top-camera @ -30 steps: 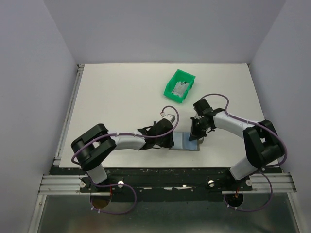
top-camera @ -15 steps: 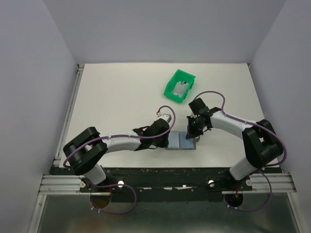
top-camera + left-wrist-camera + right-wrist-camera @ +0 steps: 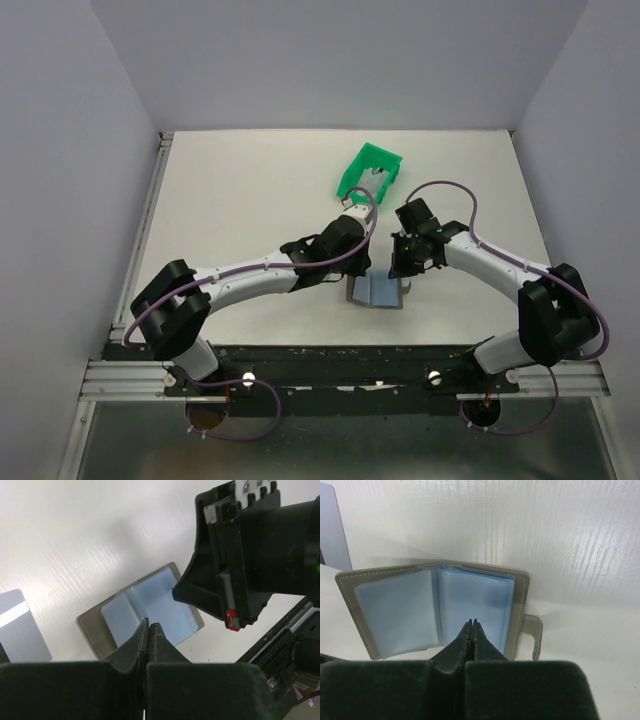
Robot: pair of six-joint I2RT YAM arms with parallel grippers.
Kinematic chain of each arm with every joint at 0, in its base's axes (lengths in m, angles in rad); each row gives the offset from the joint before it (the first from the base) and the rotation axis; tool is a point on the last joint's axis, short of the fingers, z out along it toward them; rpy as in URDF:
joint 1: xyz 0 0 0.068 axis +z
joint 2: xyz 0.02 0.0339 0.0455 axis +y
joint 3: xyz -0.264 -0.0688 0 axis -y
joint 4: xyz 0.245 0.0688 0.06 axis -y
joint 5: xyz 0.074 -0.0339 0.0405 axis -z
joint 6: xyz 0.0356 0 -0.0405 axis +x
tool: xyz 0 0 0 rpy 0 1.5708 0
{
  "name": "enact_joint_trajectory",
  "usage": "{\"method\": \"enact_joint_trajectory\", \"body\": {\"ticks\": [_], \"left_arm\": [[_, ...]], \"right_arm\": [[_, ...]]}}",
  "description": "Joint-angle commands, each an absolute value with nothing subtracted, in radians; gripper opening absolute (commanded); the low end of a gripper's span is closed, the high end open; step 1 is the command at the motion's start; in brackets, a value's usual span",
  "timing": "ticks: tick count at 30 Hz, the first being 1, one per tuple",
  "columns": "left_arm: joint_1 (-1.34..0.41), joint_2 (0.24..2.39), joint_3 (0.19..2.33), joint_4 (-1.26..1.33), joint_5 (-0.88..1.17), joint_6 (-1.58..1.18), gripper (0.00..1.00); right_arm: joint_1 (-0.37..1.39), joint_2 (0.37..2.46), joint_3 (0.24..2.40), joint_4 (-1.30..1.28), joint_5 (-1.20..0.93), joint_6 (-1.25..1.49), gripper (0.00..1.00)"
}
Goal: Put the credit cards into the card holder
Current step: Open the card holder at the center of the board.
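The card holder (image 3: 380, 293) lies open on the white table, its light blue pockets (image 3: 470, 605) facing up and its snap tab (image 3: 532, 632) at the right. My left gripper (image 3: 149, 623) is shut and empty, with its tips over the holder's middle fold (image 3: 131, 607). Shut and empty too, my right gripper (image 3: 472, 621) has its tips over the right-hand pocket. Whether the right one touches the holder cannot be told. One grey credit card (image 3: 20, 625) with a pale stripe lies flat beside the holder; its edge (image 3: 332, 525) also shows in the right wrist view. In the top view both grippers (image 3: 356, 270) (image 3: 400, 268) are apart above the holder.
A green plastic bin (image 3: 368, 168) stands at the far middle of the table, partly covered by my left wrist. The table's raised rail (image 3: 140, 240) runs along the left. The black front frame (image 3: 350, 365) carries both arm bases.
My left arm has stretched away from me, its wrist now reaching the green bin's near side. The right arm's elbow has swung right. The holder has shifted slightly left.
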State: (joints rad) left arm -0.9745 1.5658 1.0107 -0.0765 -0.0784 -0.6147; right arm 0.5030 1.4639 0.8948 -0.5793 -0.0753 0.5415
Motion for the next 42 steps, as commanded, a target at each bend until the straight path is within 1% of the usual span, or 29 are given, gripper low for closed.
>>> {"method": "enact_joint_trajectory", "body": {"ticks": [1,9,13,20,30,37,42], "left_arm": [[-0.973,1.618,1.054,-0.08,-0.029,-0.592,0.0],[-0.976,1.681,0.988,-0.022,0.041,-0.646,0.0],[-0.977,1.681,0.947,-0.014,0.037,-0.658,0.0],[-0.979,1.675,0.882,-0.015,0.008,-0.666,0.0],[-0.979,1.715,0.861,-0.006,-0.032,-0.672,0.0],[-0.977,1.687,0.821,-0.008,-0.054,-0.696,0.0],[-0.977,1.686,0.81,-0.011,-0.063,-0.698,0.0]], "right_arm": [[0.508,1.453,0.896,-0.574,-0.098,0.535,0.01],[0.508,1.477,0.855,-0.505,-0.181,0.532,0.01],[0.508,1.5,0.842,-0.492,-0.172,0.541,0.01],[0.508,1.569,0.842,-0.514,-0.117,0.554,0.01],[0.508,1.631,0.85,-0.58,-0.005,0.577,0.0],[0.506,1.614,0.847,-0.646,0.123,0.629,0.0],[0.508,1.612,0.856,-0.678,0.161,0.646,0.01]]}}
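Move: The half-open card holder's middle lies about 4 cm right of the left hand, 1 cm back and 9 cm below. The loose card lies about 8 cm left and 5 cm ahead of that hand, and the green tray some 26 cm ahead and 3 cm right. From the right hand, the holder's middle is about 4 cm left, 2 cm back and 4 cm down; its tab is roughly 3 cm right and 1 cm back. Shut grippers descend onto the holder's pages: left about 9 cm and 3 back, right some 4 cm. ##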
